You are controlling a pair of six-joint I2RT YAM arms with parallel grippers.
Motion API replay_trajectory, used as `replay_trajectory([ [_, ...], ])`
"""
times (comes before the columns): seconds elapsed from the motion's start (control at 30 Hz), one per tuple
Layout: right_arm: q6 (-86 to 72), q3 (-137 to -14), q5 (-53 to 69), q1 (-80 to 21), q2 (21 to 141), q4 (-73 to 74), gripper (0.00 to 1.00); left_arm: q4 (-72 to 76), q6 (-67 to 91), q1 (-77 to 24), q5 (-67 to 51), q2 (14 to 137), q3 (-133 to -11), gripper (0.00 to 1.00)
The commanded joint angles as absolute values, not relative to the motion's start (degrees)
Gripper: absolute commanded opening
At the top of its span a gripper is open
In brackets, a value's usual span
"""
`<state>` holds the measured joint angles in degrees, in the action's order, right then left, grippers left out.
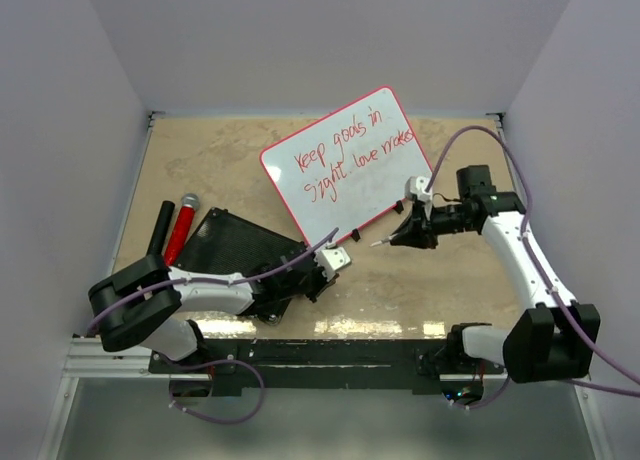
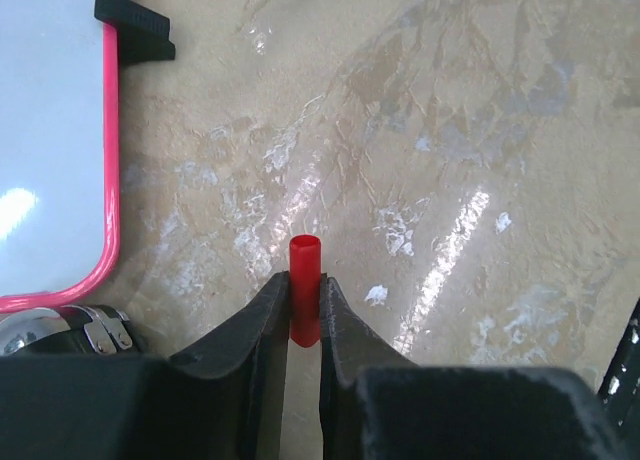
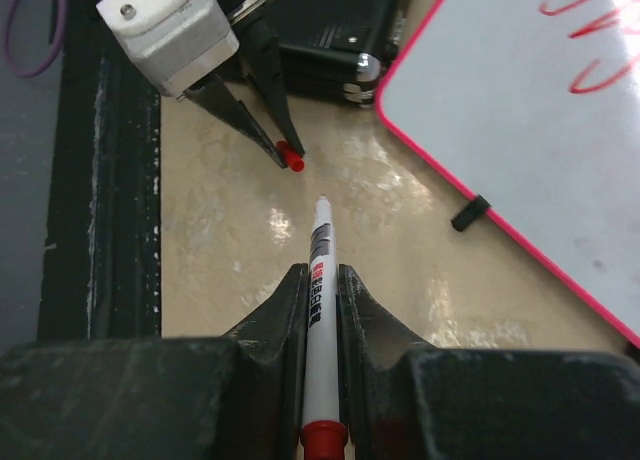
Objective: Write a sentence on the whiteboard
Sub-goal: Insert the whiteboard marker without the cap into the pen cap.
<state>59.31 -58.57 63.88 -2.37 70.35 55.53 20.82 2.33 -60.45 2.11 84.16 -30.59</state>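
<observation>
The whiteboard (image 1: 350, 165) lies tilted at the table's middle back, white with a red rim and black clips. The sentence (image 1: 350, 152) is on it in red, two lines reading about "Keep goals in sight, love makes". My right gripper (image 1: 400, 236) is shut on a white marker (image 3: 319, 310) with a red end, its bare tip pointing left toward the left gripper, off the board's lower edge. My left gripper (image 1: 338, 261) is shut on the red marker cap (image 2: 304, 290), held just above the table. The cap also shows in the right wrist view (image 3: 292, 158).
A black ribbed slab (image 1: 235, 250) lies left of the left gripper. A red-and-black microphone (image 1: 180, 228) and a black marker (image 1: 160, 227) lie at the far left. The board's corner (image 2: 60, 180) sits left of the cap. The table's front rail (image 1: 300, 355) runs below.
</observation>
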Motion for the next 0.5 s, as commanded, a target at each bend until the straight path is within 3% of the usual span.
replay_trajectory([
  [0.0,60.4,-60.5,61.9,-9.7,73.8,54.3,0.00,40.8,-3.0,-60.6,-1.3,80.1,-23.1,0.00],
  [0.2,59.7,-61.3,58.0,-20.1,77.2,53.1,0.00,48.5,-5.2,-60.6,-3.6,79.5,-20.3,0.00],
  [0.47,53.1,-59.9,52.8,-23.4,75.9,46.1,0.00,53.5,-4.8,-60.6,-5.5,80.2,-19.2,0.00],
])
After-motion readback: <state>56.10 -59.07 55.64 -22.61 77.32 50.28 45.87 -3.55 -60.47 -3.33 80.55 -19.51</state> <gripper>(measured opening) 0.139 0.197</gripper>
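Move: My right hand holds the uncapped marker, and the red cap in my left hand is about 14 cm left, 3 cm back and 12 cm below it. From my left hand the marker's middle is roughly 13 cm right, 3 cm ahead and 11 cm higher. The left black board clip lies some 13 cm ahead, 8 cm left and 19 cm below my right hand; the black case sits 23 cm left, 7 cm ahead and 6 cm below my left hand. I swing the marker in to meet the cap: my right hand travels about 6.5 cm left, sinking and drawing back a few centimetres, turning some 15 degrees counter-clockwise, and slows to a creep near the cap mouth. Meanwhile my left hand rises about 4 cm and tilts its fingers up, bringing the cap's open end towards the tip. Both grips stay shut. ##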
